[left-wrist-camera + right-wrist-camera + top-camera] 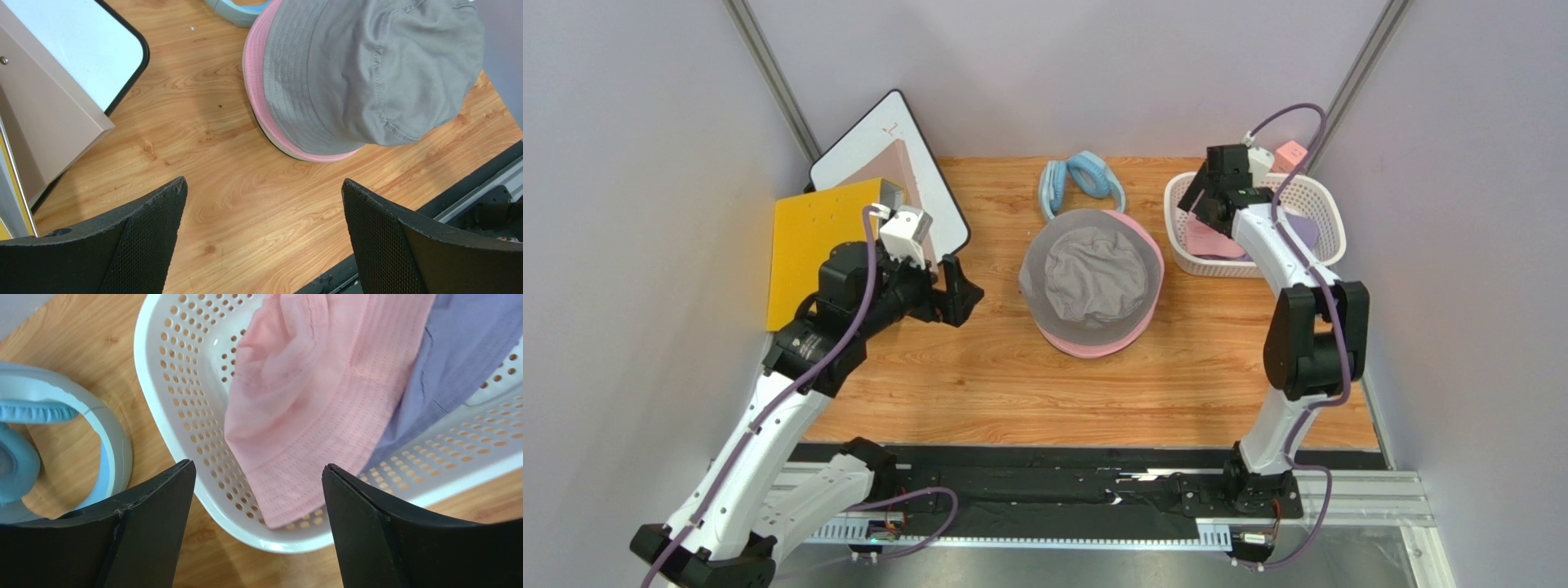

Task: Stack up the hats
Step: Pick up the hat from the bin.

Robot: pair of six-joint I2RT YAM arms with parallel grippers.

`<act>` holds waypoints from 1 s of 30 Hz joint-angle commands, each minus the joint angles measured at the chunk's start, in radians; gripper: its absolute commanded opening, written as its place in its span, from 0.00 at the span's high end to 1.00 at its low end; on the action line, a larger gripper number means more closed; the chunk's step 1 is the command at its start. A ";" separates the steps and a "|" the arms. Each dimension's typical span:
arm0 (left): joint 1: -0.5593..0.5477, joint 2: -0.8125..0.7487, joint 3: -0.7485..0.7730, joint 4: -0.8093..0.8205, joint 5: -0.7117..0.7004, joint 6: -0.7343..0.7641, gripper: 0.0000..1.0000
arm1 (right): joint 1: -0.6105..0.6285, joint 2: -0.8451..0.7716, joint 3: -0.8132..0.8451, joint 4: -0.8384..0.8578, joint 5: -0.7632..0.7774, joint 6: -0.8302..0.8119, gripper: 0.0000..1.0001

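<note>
A grey hat [1091,272] lies on a pink hat [1100,346] in the middle of the table; in the left wrist view the grey hat [368,67] covers all but the pink brim [255,67]. My left gripper [959,292] hovers open to their left, nothing between its fingers [264,182]. Another pink hat [313,398] and a lavender hat [460,349] lie in the white basket [184,416] at the right. My right gripper [258,465] hangs open above the basket's near-left rim [1200,202], holding nothing.
A light blue padded ring-shaped item [1082,181] lies behind the stacked hats and beside the basket [24,459]. A white board [891,153] and a yellow panel [817,245] lean at the left. A small pink block [1290,156] sits behind the basket.
</note>
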 commanded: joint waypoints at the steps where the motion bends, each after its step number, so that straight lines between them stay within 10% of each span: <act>1: 0.000 -0.010 0.001 0.004 -0.002 0.027 0.01 | 0.042 0.082 0.098 0.081 0.110 0.059 0.20; 14: 0.000 -0.003 0.000 0.001 0.007 0.027 0.01 | 0.074 0.262 0.158 0.044 0.243 0.054 0.26; 17: 0.000 -0.001 0.000 0.002 0.004 0.027 0.01 | 0.074 0.273 0.158 0.047 0.223 0.053 0.45; 21: 0.000 0.002 0.000 0.001 0.004 0.028 0.01 | 0.074 0.268 0.166 0.037 0.193 0.059 0.97; 30: 0.000 0.005 0.000 0.001 0.019 0.028 0.00 | 0.072 -0.080 0.105 0.053 0.172 0.042 1.00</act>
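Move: The pink hat lies in the bin, its middle about 5 cm ahead of my right hand, 4 cm to the right and 8 cm below. The purple hat is about 8 cm to the right of the pink one and 2 cm nearer. The bin's own middle is 3 cm to the right of the pink hat's and level with it; the blue headphones lie about 25 cm left of that hat and 5 cm farther out. From my left hand the pink hat is roughly 27 cm ahead, 44 cm right and 22 cm down. I lower my right hand about 7 cm into the bin while reaching some 3 cm farther forward and slightly left, onto the left part of the pink hat. There I stay low and shut the wide-open fingers fully, pinching a fold of its cloth between the tips, then start straight up, some 3 cm, with the fold held. ##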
